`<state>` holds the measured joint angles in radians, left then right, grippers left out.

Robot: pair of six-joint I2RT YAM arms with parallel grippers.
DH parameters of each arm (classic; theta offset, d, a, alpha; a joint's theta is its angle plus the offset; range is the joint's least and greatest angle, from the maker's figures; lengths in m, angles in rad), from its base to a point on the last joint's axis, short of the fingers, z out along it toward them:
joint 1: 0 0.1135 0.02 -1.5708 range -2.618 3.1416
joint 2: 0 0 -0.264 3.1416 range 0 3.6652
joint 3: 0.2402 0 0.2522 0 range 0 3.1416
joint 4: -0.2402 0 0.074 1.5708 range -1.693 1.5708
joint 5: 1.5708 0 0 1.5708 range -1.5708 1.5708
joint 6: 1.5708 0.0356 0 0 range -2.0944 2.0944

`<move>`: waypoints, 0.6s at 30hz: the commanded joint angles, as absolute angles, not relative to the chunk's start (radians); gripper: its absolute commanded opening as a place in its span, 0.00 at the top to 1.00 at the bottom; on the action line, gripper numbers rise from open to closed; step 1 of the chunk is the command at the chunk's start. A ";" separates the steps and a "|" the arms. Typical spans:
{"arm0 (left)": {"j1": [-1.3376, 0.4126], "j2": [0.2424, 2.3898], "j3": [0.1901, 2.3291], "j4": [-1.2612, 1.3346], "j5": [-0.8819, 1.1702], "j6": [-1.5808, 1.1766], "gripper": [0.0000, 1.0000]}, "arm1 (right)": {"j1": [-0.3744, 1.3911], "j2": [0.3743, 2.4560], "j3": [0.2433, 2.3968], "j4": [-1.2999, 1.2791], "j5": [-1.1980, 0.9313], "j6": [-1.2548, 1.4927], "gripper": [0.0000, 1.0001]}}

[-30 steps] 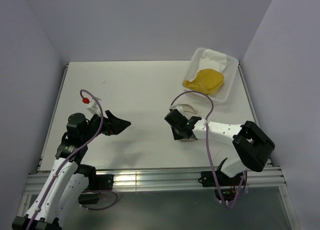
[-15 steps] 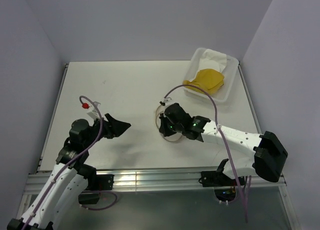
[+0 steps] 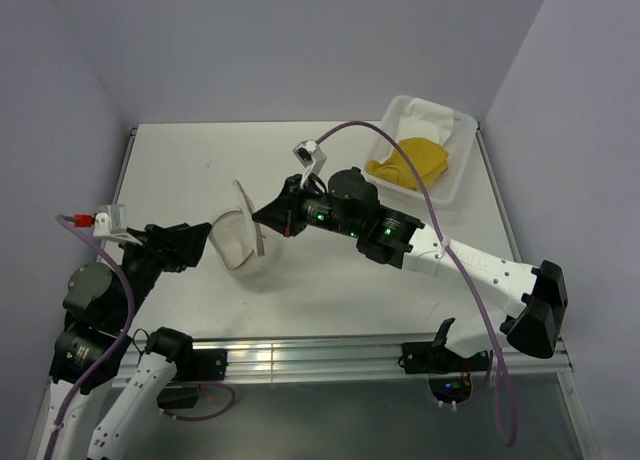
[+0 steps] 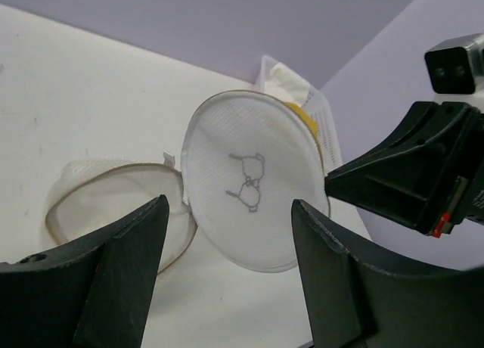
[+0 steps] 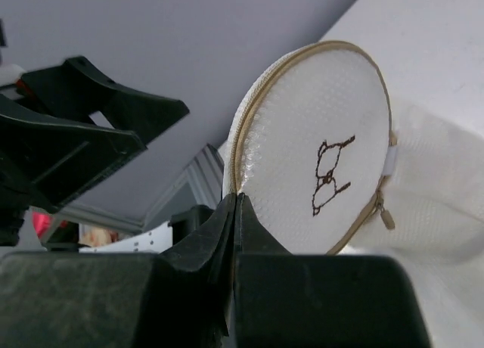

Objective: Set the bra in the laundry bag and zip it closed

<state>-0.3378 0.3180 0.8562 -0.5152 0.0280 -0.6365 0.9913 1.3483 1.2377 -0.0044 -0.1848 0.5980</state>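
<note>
The laundry bag (image 3: pixel 238 245) is a small round white mesh bag held up above the table, left of its centre, its circular lid (image 4: pixel 249 189) swung up on edge. The lid bears a small dark mark and a tan zipper rim (image 5: pixel 257 98). My right gripper (image 3: pixel 263 218) is shut on the lid's rim (image 5: pixel 237 200). My left gripper (image 3: pixel 205 242) stands open just left of the bag, its fingers (image 4: pixel 128 250) framing the lid without touching it. The yellow bra (image 3: pixel 410 160) lies in the white tray at the back right.
The white rectangular tray (image 3: pixel 462 155) holds the bra and a crumpled white cloth (image 3: pixel 428 115). The zipper pull (image 5: pixel 386 218) hangs at the lid's lower right edge. Purple walls close the table on three sides.
My right gripper has closed on the bag and carried it left from centre-right to left of centre, lifting the lid upright. My left arm drew back left and its jaws narrowed slightly.
</note>
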 commanded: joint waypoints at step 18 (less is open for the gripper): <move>-0.341 0.564 0.647 -0.532 0.040 -0.712 0.30 | 0.741 1.356 0.650 0.468 -0.032 0.979 1.00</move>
<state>-0.3382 0.5526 0.6453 -0.5510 0.0834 -0.6838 0.7486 1.3880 0.6281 0.3630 -0.1051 0.9569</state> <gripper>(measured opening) 0.717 0.007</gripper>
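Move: The right hand already pinches the rim of the laundry bag's lid, the round panel with the bra drawing; the lid's middle lies roughly 4 cm ahead, 3 cm left and 8 cm below it. The open bag body hangs lower, about 6 cm ahead, 9 cm left and 22 cm down. From the empty left hand, the bag body is some 9 cm ahead, straight in front and 22 cm down, and the lid about 6 cm ahead, 6 cm right and 8 cm below. Downward together: the right hand sinks about 21 cm while drawing some 9 cm right and 6 cm forward, keeping its pinch on the lid's rim, turning clockwise and tipping over. The left hand, fingers still open and touching nothing, drops about 15 cm and edges forward towards the bag body, its fingers tipping some 25 degrees down. ##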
